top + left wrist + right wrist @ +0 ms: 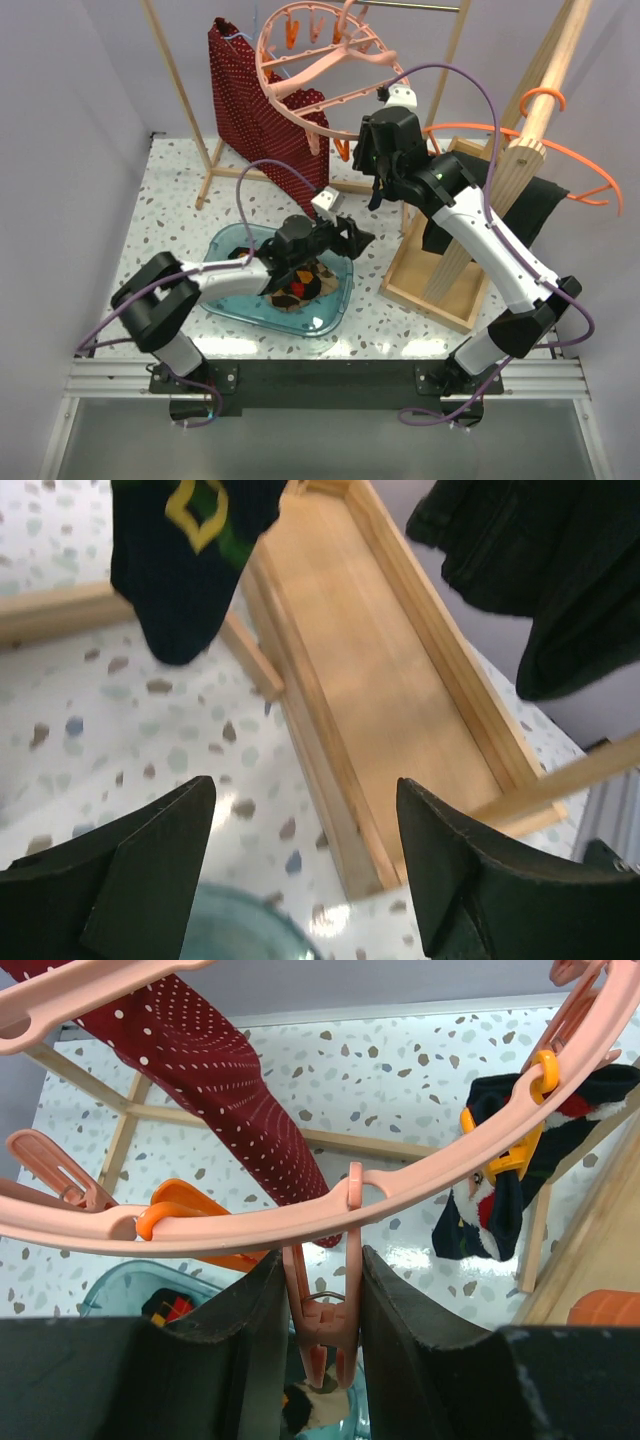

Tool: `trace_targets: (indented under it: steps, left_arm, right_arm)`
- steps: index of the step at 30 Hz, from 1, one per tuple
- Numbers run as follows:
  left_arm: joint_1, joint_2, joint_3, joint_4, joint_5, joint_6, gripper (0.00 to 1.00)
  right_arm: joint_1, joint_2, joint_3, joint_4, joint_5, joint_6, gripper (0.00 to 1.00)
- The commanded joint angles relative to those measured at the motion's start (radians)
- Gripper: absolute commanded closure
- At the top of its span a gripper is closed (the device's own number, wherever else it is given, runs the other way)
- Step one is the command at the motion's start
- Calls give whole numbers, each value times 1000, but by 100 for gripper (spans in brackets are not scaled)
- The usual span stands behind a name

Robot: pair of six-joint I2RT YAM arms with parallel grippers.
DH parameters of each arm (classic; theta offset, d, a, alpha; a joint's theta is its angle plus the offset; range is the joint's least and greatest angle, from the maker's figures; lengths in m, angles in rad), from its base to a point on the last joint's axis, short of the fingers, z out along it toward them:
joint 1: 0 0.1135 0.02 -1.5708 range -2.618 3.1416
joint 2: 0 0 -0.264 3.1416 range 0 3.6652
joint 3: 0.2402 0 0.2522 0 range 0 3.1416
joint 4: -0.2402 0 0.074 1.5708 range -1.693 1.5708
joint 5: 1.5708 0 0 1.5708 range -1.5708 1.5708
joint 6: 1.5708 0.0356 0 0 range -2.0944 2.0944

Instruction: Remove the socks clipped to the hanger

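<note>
The salmon-pink hanger (318, 62) hangs at the back; its ring (420, 1180) crosses the right wrist view. My right gripper (374, 162) (322, 1272) is shut on a pink peg (335, 1325) under that ring, and the peg's lower jaws hold nothing. A dark navy sock (497, 1205) with red and white marks hangs from an orange peg (515, 1155) to the right. In the left wrist view a navy sock (185, 575) with a yellow diamond hangs ahead. My left gripper (355, 240) (305, 790) is open and empty over the basin's far rim. Several socks (300, 287) lie in the basin.
The blue-green basin (228, 300) (120, 1285) sits in front of the left arm. A red white-dotted garment (250, 95) (225, 1090) hangs at the back left. A wooden rack base (440, 285) (390, 690), black cloth (535, 205) (520, 570) and thin orange hanger (575, 160) stand right.
</note>
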Motion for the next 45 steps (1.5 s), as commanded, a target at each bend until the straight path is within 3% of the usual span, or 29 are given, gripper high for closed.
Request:
trace_targets:
  steps: [1,10,15,26,31,34,35,39,40,41,45]
  left_arm:
    - [-15,148,190,233,-49,122,24]
    - [-18,399,384,271,-117,145,27]
    - [-18,468,405,352,-154,151,38]
    - [-10,587,556,316,-266,168,27]
    - [-4,633,608,317,-267,156,33]
    - [4,647,628,330,-269,163,47]
    - [5,649,631,328,-270,165,59]
    - [19,641,635,330,-250,154,76]
    - [19,635,635,328,-238,156,94]
    - [19,621,634,314,-218,160,100]
    - [18,574,613,273,-169,156,100]
  right_arm:
    - [-1,-2,40,-1,-31,13,84]
    - [-1,-10,23,14,-46,13,84]
    - [-1,-33,-9,48,-65,17,84]
    - [-1,-62,-35,59,-69,11,83]
    - [-1,-77,-56,60,-60,10,83]
    - [1,-82,-58,57,-60,8,83]
    - [-1,-82,-58,56,-68,10,83]
    - [-2,-82,-64,52,-77,13,82]
    - [-1,-83,-69,52,-77,13,80]
    - [-1,-86,-72,54,-75,11,79]
    - [-1,-91,-76,43,-77,13,70]
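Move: The dark sock still clipped to the hanger hangs about 16 cm ahead of the left hand, 9 cm to its right and 4 cm higher. The peach clip in the right hand is some 4 cm nearer than the sock, 8 cm to its left and 10 cm above. The wooden tray lies about 27 cm right of the left hand, 5 cm ahead and well below. From the right hand, the sock is roughly 4 cm ahead, 8 cm right and 10 cm down. The left fingers close on the lower end of the dark sock and pinch it, after the open left hand has reached about 15 cm forward and 9 cm right towards it. On the way the wrist tips its fingers up and turns counter-clockwise, each some 15 degrees. The right hand keeps its grip on the peach clip, steadying the hanger nearly in place. ##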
